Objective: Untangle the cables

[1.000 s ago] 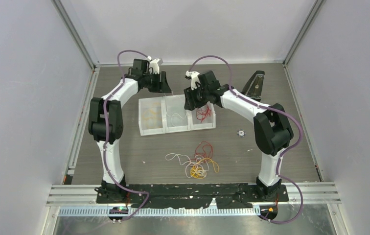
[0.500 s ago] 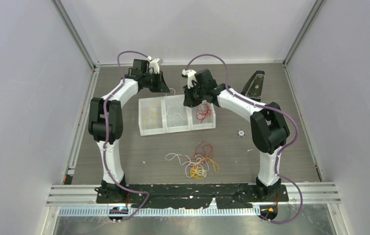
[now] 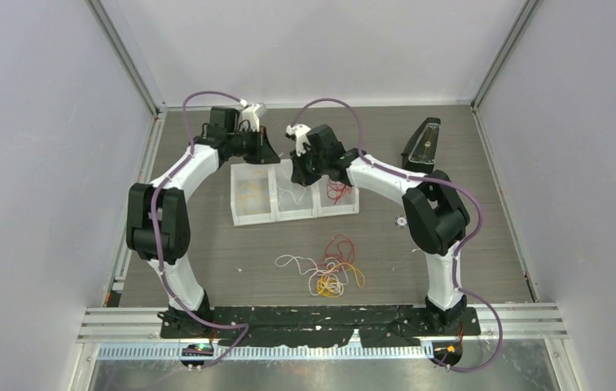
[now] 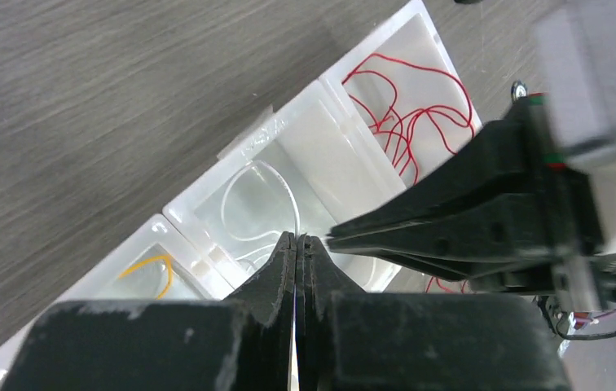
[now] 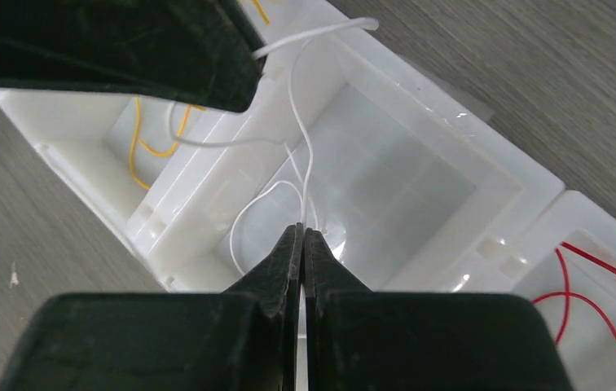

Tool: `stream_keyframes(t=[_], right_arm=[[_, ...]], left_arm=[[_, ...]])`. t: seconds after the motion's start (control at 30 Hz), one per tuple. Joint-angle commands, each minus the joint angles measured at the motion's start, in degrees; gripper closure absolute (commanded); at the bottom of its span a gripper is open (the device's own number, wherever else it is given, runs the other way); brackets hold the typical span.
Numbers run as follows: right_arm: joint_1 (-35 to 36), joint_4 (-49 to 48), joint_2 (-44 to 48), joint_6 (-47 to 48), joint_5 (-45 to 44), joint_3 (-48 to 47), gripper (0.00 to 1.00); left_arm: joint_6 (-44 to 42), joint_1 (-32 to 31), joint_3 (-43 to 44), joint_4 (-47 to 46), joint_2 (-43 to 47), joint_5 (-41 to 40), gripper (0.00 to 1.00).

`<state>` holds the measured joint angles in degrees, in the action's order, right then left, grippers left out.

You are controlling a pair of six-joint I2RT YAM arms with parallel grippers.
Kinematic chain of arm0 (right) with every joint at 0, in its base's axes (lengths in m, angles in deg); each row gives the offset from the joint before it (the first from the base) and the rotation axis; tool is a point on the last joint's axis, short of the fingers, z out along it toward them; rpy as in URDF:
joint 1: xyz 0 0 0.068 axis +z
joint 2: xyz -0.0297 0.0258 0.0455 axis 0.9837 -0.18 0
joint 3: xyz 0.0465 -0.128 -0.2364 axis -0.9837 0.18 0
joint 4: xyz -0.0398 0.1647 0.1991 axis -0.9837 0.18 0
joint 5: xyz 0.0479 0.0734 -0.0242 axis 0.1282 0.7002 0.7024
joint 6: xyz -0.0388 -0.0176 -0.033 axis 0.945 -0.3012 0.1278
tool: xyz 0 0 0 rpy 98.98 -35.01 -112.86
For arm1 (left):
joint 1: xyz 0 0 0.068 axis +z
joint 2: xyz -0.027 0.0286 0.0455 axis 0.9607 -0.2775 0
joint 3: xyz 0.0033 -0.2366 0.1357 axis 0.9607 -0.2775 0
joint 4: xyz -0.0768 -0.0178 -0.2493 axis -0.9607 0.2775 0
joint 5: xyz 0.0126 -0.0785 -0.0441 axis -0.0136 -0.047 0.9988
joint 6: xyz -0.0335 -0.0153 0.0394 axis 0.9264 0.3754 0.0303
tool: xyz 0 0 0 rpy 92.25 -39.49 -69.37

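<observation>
A loose tangle of red, white and yellow cables (image 3: 333,273) lies on the table in front of the arms. Behind it stands a white three-compartment tray (image 3: 236,218) holding yellow cable (image 4: 154,269) on the left, white in the middle and red cables (image 4: 419,114) on the right. My right gripper is over the middle compartment, and my left gripper (image 4: 297,238) (image 3: 280,160) is a little way off, higher up by the tray's back edge. Both are shut on one white cable (image 5: 308,155), which runs from the right fingertips up to the left ones and ends just past them.
A black wedge-shaped object (image 3: 424,142) stands at the back right. A small round metal piece (image 3: 402,221) lies to the right of the tray. Grey walls and aluminium rails close the table in on three sides.
Both grippers went from open to shut. The right gripper moved slightly left over the middle compartment, and the left gripper rose a little.
</observation>
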<state>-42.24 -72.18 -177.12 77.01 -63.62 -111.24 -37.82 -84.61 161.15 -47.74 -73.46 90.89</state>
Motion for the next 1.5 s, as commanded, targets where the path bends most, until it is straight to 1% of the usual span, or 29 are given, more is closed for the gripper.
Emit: stream_keyframes(t=[0.0,0.1,0.2,0.33,0.4,0.43,0.47,0.53,0.6,0.7,0.93,1.0,1.03,1.17,1.23,1.37,1.47], right_arm=[[1.61,-6.56,-2.61,-1.25,-5.51,-0.92,0.95],[2.43,-8.69,-3.58,-0.98,-9.16,-0.12,0.95],[2.85,-9.12,-4.62,-1.17,-10.47,0.22,0.95],[2.94,-8.02,-3.83,-1.6,-10.81,1.0,0.94],[2.95,-7.23,-2.79,-1.99,-10.16,1.15,0.89],[2.96,-6.66,-1.88,-2.27,-9.64,1.1,0.82],[2.96,-6.44,-1.38,-2.66,-9.41,1.12,0.79],[2.96,-5.77,0.42,-3.21,-8.69,1.28,0.65],[2.99,-4.95,2.14,-3.52,-7.86,1.12,0.59],[2.96,-3.88,4.84,-3.53,-7.56,1.05,0.56],[2.19,0.21,11.41,-3.96,-7.08,1.79,0.47],[1.16,1.8,13.81,-4.53,-6.82,2.59,0.4],[0.11,2.36,14.6,-4.73,-6.59,2.96,0.34],[-4.69,6.13,19.44,-6.15,-4.07,4.94,0.23],[-7.24,7.78,22.78,-6.44,-2.84,5.99,0.2],[-12.24,10.56,27.49,-6.13,-1.22,7.87,0.19],[-14.1,11.92,30.19,-5.24,-0.87,9.42,0.18]], left_arm=[[-1.5,0.17,-3.98,-0.9,2.95,2.27,1.0],[-1.45,0.05,-5.59,-1.15,2.85,2.4,1.0],[-1.56,0.08,-6.03,-1.26,2.5,2.48,1.0],[-2.09,0.09,-6.09,-1.09,2.04,2.21,1.0],[-2.39,0.03,-6.04,-0.89,1.92,1.97,1.0],[-2.53,0.08,-6.0,-0.85,1.83,1.69,1.0],[-2.59,0.09,-5.96,-0.86,1.81,1.38,1.0],[-2.87,0.09,-6.01,-0.87,1.92,1.15,1.0],[-2.95,0.09,-5.93,-0.82,1.89,0.61,1.0],[-3.1,-0.09,-5.75,-0.87,1.78,-0.4,1.0],[-3.88,-0.52,-4.92,-0.89,1.62,-1.58,1.0],[-5.35,-1.61,-4.86,-0.54,2.15,-2.08,1.0],[-5.92,-2.19,-4.8,-0.43,2.41,-2.57,1.0],[-7.14,-4.96,-3.2,1.43,1.18,-4.35,1.0],[-7.88,-6.43,-2.48,1.78,0.02,-5.73,1.0],[-8.81,-9.55,-0.05,2.8,-2.93,-10.77,1.0],[-8.72,-11.56,3.19,4.24,-6.32,-15.29,1.0]])
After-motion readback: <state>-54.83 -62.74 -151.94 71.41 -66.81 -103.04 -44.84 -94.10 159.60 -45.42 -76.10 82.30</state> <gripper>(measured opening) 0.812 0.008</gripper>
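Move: Both hands hold the white cable over the box's middle compartment. Its middle lies about 5 cm back and 3 cm right of the left hand, some 12 below. From the right hand it is about 1 cm back, level sideways, 8 below. From that hand, the red cable's compartment is about 10 cm right, the yellow's 11 cm left, both 1 cm back, and the loose cable pile some 22 cm back and 9 right. The right hand, pinching the white cable, dips about 4 cm into the middle compartment, then opens and lets go, lifts clear and swings right above the red cable's compartment. The left keeps its pinch on the cable, comes down and back about 3 cm over the same compartment, pauses, then shifts some 4 cm right with a slight roll. ##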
